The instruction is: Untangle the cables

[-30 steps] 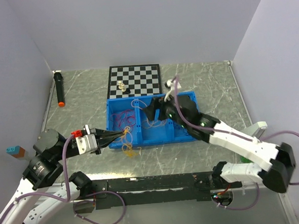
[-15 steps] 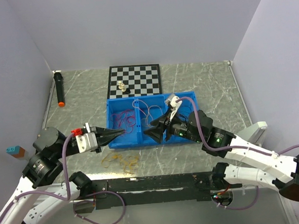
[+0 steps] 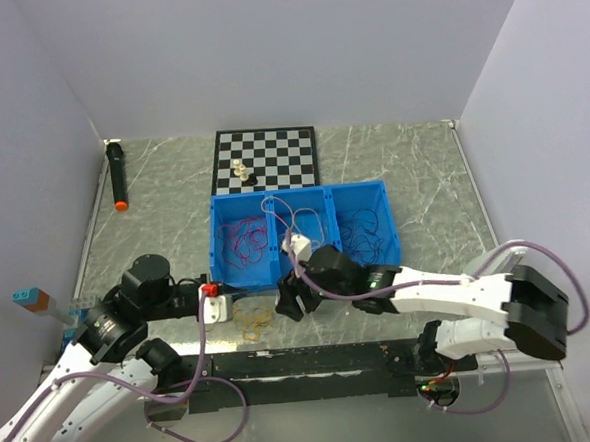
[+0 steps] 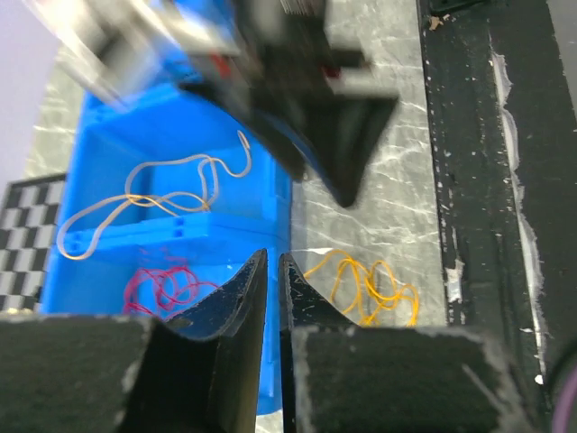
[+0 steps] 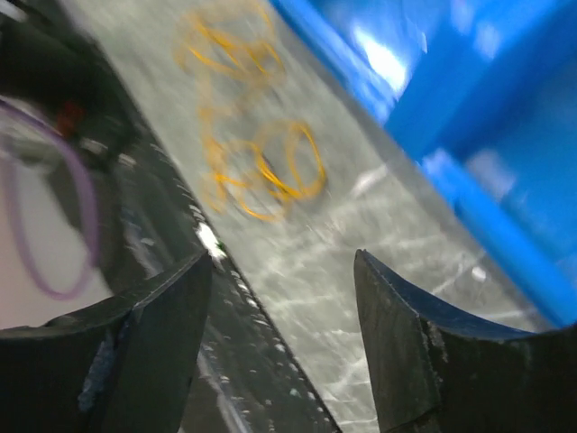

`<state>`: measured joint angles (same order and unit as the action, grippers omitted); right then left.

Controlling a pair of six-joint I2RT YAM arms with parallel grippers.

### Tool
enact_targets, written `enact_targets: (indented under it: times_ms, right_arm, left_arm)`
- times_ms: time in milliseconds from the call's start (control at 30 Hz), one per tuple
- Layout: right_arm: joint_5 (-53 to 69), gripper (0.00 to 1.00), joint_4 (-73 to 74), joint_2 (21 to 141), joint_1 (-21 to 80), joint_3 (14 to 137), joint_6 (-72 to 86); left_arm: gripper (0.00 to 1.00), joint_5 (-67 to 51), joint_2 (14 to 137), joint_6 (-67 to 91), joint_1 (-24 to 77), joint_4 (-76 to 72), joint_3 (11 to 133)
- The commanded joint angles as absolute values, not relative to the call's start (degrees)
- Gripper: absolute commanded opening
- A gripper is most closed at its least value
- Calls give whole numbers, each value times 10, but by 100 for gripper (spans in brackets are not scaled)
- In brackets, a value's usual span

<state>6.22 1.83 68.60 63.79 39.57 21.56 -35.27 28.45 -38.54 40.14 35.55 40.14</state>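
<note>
The orange-yellow wires (image 3: 253, 319) lie in a loose bunch on the table, in front of the blue bin (image 3: 278, 278). Red wires (image 3: 240, 241) lie in its left compartment, a pale looped wire (image 3: 297, 219) in the middle one, and dark wires (image 3: 362, 227) in the right one. My left gripper (image 3: 238, 303) is shut and empty, its tips (image 4: 269, 262) at the bin's front wall, behind the orange wires (image 4: 370, 289). My right gripper (image 3: 292, 303) is open and empty just right of the orange wires (image 5: 261, 167), low over the table (image 5: 284, 262).
A chessboard (image 3: 266, 158) with a few pieces (image 3: 240, 169) lies behind the bin. A black marker with an orange tip (image 3: 118, 177) is at the far left. A black rail (image 3: 304, 361) runs along the near edge. A small teal-brown block (image 3: 27, 297) sits at the left.
The right arm has drawn back toward the near edge. The right gripper left the bin and came down in front of it. The orange wires now lie on the table.
</note>
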Motion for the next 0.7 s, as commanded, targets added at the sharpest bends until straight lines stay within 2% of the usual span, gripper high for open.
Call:
enact_targets:
  times_ms: [0,267,433,567,600,633,667]
  right_arm:
    - [45,72,-85,731,651,384,235]
    - [21,72,-178,844,652,404,229]
    - [22,64,-188,903,651,433,224]
    - [6,34,-188,896,652,440,219]
    - [-16,14,-174,863,656,435,214]
    - [-31,3,-158,840,661,434,210]
    - [-42,0,-143,808,666,433,204]
  left_arm:
    - [14,-359,272,-419,399,368,416]
    - [14,-360,260,-398,398,360,414]
    - [15,-360,257,-392,398,356,414]
    - [15,-359,258,-389,398,354,412]
    - [15,-358,257,-388,398,351,407]
    - [16,-359,256,-383,399,345,403]
    - [16,-360,254,-374,398,336,396]
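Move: The yellow cable lies loosely heaped on the table, its middle some 9 cm to the right hand's left, about 1 cm back and 8 cm below; its nearer edge lies closer in. The blue bin's middle is about 17 cm ahead and 4 cm to the right, with the red cable in its left compartment about 17 cm ahead and 9 cm left. From the left hand the yellow cable is roughly 16 cm below, 1 cm to the right and about level fore and aft. The right hand, open and slanting leftward and down, first drops about 3 cm straight down, then slides left and a little forward while still sinking, towards the edge of the yellow cable nearest to it, beside the bin's near wall, some 7 cm down and 5 cm left in all. Near the bottom it slows and the fingers close from wide to nearly shut, pinching a strand of the cable between their tips just above the table, with hardly any wrist turn. ##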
